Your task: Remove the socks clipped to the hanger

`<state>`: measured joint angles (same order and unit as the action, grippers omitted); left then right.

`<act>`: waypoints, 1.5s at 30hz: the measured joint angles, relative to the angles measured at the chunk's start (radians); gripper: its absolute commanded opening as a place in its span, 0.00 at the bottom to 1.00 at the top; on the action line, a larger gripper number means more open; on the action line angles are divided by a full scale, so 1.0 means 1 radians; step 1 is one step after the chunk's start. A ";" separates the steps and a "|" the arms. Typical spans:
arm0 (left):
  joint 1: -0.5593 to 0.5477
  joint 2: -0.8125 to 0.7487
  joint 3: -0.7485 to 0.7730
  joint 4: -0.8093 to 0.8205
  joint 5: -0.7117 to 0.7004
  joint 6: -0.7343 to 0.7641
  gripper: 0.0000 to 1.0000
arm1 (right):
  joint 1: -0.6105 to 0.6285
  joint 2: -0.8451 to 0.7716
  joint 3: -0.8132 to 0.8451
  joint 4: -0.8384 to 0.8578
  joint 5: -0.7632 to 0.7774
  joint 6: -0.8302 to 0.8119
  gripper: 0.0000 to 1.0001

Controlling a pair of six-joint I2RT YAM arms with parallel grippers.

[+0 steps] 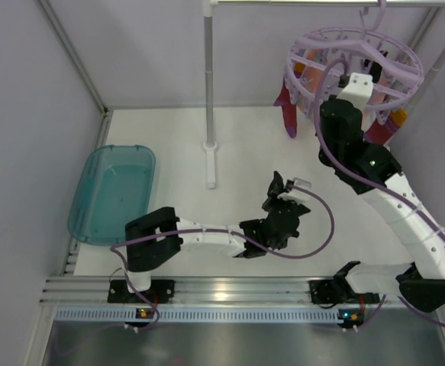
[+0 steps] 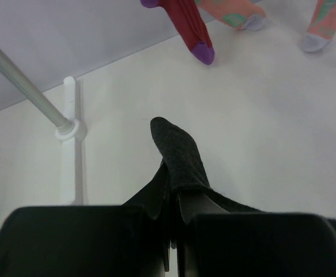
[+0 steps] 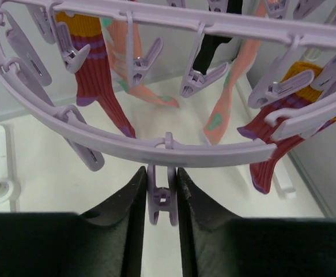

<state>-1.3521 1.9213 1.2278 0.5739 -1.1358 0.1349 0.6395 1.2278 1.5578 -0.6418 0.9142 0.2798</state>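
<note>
The lilac ring hanger (image 1: 359, 57) hangs at the back right. Several socks stay clipped to it: a magenta-red sock (image 3: 98, 95), a salmon pink sock (image 3: 225, 109), a black sock (image 3: 211, 49) at the far side, and another red one (image 3: 274, 150) on the right. My right gripper (image 3: 161, 173) reaches up just under the ring (image 3: 156, 149), its jaws pressed on both sides of a bare lilac peg (image 3: 161, 199). My left gripper (image 2: 170, 213) is low over the table's middle, shut on a loose black sock (image 2: 179, 153) that sticks out ahead of the fingers.
A teal translucent tub (image 1: 115, 191) sits at the table's left edge. The white metal pole (image 1: 209, 91) stands at the back centre on a foot bar (image 1: 211, 164). Frame posts border the sides.
</note>
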 measured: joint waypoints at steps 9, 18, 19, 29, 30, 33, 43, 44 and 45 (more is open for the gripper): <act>0.102 -0.339 -0.091 -0.178 0.091 -0.051 0.00 | 0.000 -0.010 -0.023 -0.007 -0.023 0.002 0.78; 0.309 -0.516 -0.091 -0.550 0.212 -0.240 0.00 | 0.000 -0.017 -0.034 -0.009 -0.076 0.016 0.99; 0.313 -0.521 -0.091 -0.584 0.215 -0.251 0.00 | 0.000 -0.022 -0.041 -0.011 -0.082 0.018 0.99; 0.611 -0.661 -0.071 -0.952 0.367 -0.426 0.00 | 0.000 -0.097 -0.108 -0.024 -0.161 0.035 0.99; 0.652 -0.663 -0.063 -0.978 0.387 -0.443 0.00 | 0.000 -0.105 -0.112 -0.024 -0.167 0.035 0.99; 0.758 -0.662 -0.053 -1.046 0.418 -0.487 0.00 | 0.000 -0.129 -0.113 -0.026 -0.183 0.035 1.00; 1.124 -0.671 -0.103 -1.164 0.528 -0.582 0.00 | 0.000 -0.154 -0.150 -0.027 -0.246 0.035 0.99; 1.146 -0.672 -0.112 -1.167 0.531 -0.586 0.00 | 0.000 -0.154 -0.151 -0.028 -0.252 0.035 0.99; 1.165 -0.676 -0.124 -1.171 0.534 -0.591 0.00 | 0.000 -0.154 -0.151 -0.027 -0.257 0.035 0.99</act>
<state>-0.1871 1.2453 1.1038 -0.5968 -0.6022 -0.4561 0.6395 1.0737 1.4071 -0.6689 0.6575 0.3145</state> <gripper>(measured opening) 0.020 0.993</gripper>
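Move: The black sock is already free in the left fingers; the teal bin it is taken to lies about 53 cm to the left, 7 cm ahead and 14 cm lower. The white pole foot is 17 cm ahead and 21 cm left; the red sock hangs 20 cm ahead, 3 cm right. The purple clip sits right between the right fingertips, with the red sock 13 cm ahead and 9 cm left of it. The black sock, still pinched, is carried by the left hand some 45 cm left and a little forward to over the teal bin, rising about 10 cm at first and sinking again while the wrist swings round to the left and tips down. The right fingers open wide off the purple clip, then that hand eases a few centimetres back and down, turning slightly left. ##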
